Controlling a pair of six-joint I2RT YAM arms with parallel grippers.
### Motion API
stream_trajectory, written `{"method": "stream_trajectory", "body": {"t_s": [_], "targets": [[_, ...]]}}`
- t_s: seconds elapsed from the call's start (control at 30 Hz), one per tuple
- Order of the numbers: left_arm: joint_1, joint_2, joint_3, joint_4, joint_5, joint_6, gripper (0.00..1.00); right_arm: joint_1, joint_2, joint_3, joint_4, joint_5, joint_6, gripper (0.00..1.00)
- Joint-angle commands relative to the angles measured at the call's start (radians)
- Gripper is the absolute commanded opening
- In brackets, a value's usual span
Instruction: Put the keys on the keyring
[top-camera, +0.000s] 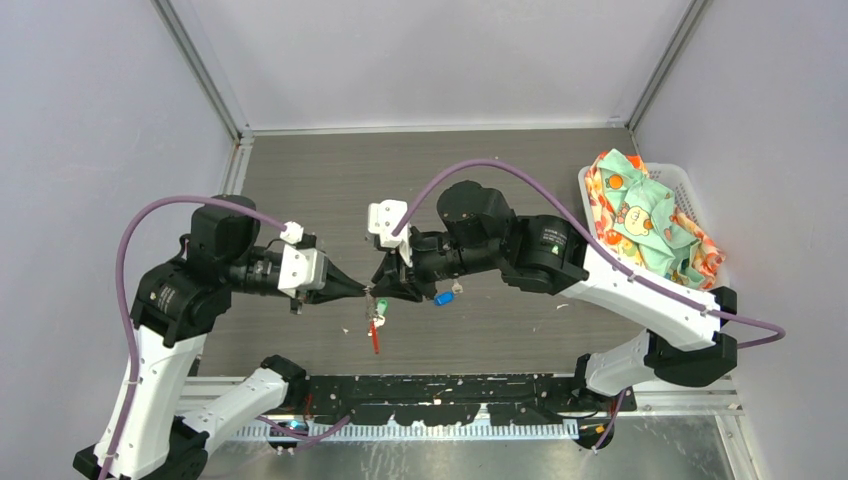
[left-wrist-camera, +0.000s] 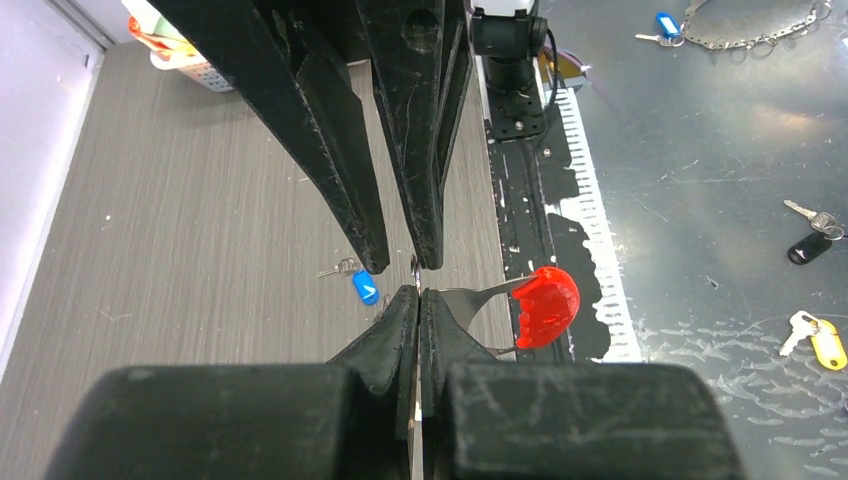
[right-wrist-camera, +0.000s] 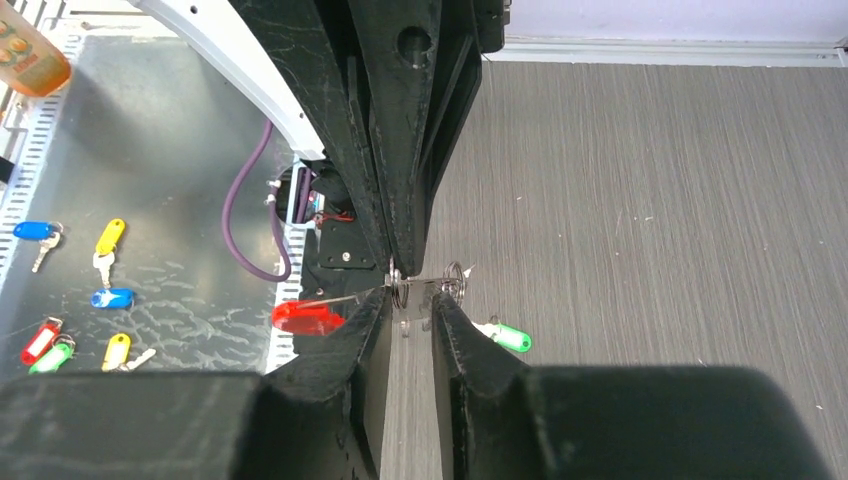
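My left gripper (top-camera: 355, 291) is shut on the thin silver metal of the keyring (left-wrist-camera: 546, 305), whose red end sticks out to the right of the fingers. In the top view the red end (top-camera: 376, 341) hangs below both grippers. My right gripper (right-wrist-camera: 408, 300) meets the left one tip to tip. Its jaws stand apart with the keyring's metal strip and a small wire ring (right-wrist-camera: 399, 290) at their tips. A green-headed key (right-wrist-camera: 508, 337) hangs by a second ring (right-wrist-camera: 455, 278) beside the right finger. A blue-headed key (top-camera: 443, 297) lies on the table under the right arm.
A white basket (top-camera: 685, 185) of coloured cloth stands at the right wall. Several spare tagged keys (right-wrist-camera: 105, 240) and a loose chain (left-wrist-camera: 760, 40) lie on the metal shelf in front of the arm bases. The black base strip (top-camera: 440, 395) runs along the near edge.
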Motion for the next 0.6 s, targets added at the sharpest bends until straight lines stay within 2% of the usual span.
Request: {"method": "stream_trajectory", "body": {"t_s": [0.0, 0.13, 0.17, 0.2, 0.27, 0.33, 0.37, 0.43, 0.47, 0.57], "targets": [[-0.001, -0.005, 0.019, 0.043, 0.001, -0.028, 0.00, 0.004, 0.011, 0.052, 0.048, -0.007, 0.005, 0.25], [-0.001, -0.007, 0.009, 0.049, 0.005, -0.031, 0.00, 0.003, 0.024, 0.058, 0.052, -0.009, 0.005, 0.23], [-0.001, -0.006, 0.008, 0.049, 0.005, -0.033, 0.00, 0.003, 0.029, 0.061, 0.051, -0.011, 0.004, 0.20], [-0.001, -0.005, 0.008, 0.051, 0.004, -0.034, 0.00, 0.003, 0.032, 0.065, 0.047, -0.009, 0.000, 0.11], [-0.001, -0.004, 0.016, 0.055, -0.001, -0.041, 0.00, 0.004, 0.030, 0.065, 0.046, 0.010, -0.005, 0.01], [-0.001, -0.006, 0.020, 0.055, -0.006, -0.049, 0.00, 0.003, 0.010, 0.041, 0.070, 0.040, -0.005, 0.01], [-0.001, -0.008, 0.019, 0.057, -0.011, -0.054, 0.04, 0.003, -0.006, 0.021, 0.093, 0.055, -0.002, 0.01], [-0.001, -0.019, 0.010, 0.087, -0.029, -0.096, 0.24, 0.003, -0.055, -0.032, 0.179, 0.078, 0.016, 0.01], [-0.001, -0.033, 0.002, 0.109, -0.040, -0.124, 0.30, 0.003, -0.083, -0.070, 0.230, 0.087, 0.031, 0.01], [-0.001, -0.063, -0.018, 0.146, -0.072, -0.177, 0.39, 0.004, -0.166, -0.218, 0.413, 0.100, 0.084, 0.01]]}}
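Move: The keyring's small end ring is still pinched in the left fingertips and sticks out to their right. From the right hand it lies about 1 cm to the left, level in depth and height, already between those part-open fingers. The red handle hangs some 5 cm back and 3 cm below both hands, the green tag about 7 cm straight below. The blue-tagged key lies on the table, roughly 18 cm ahead, 12 cm to the right and 36 cm down. The keyring's small ring changes hands: the right hand edges less than 1 cm left onto it and shuts its fingers until they pinch it. Only then do the left fingers, nearly in place until now, open about a third of their range and let go. The right hand ends drifting forward about 1 cm, still gripping. ##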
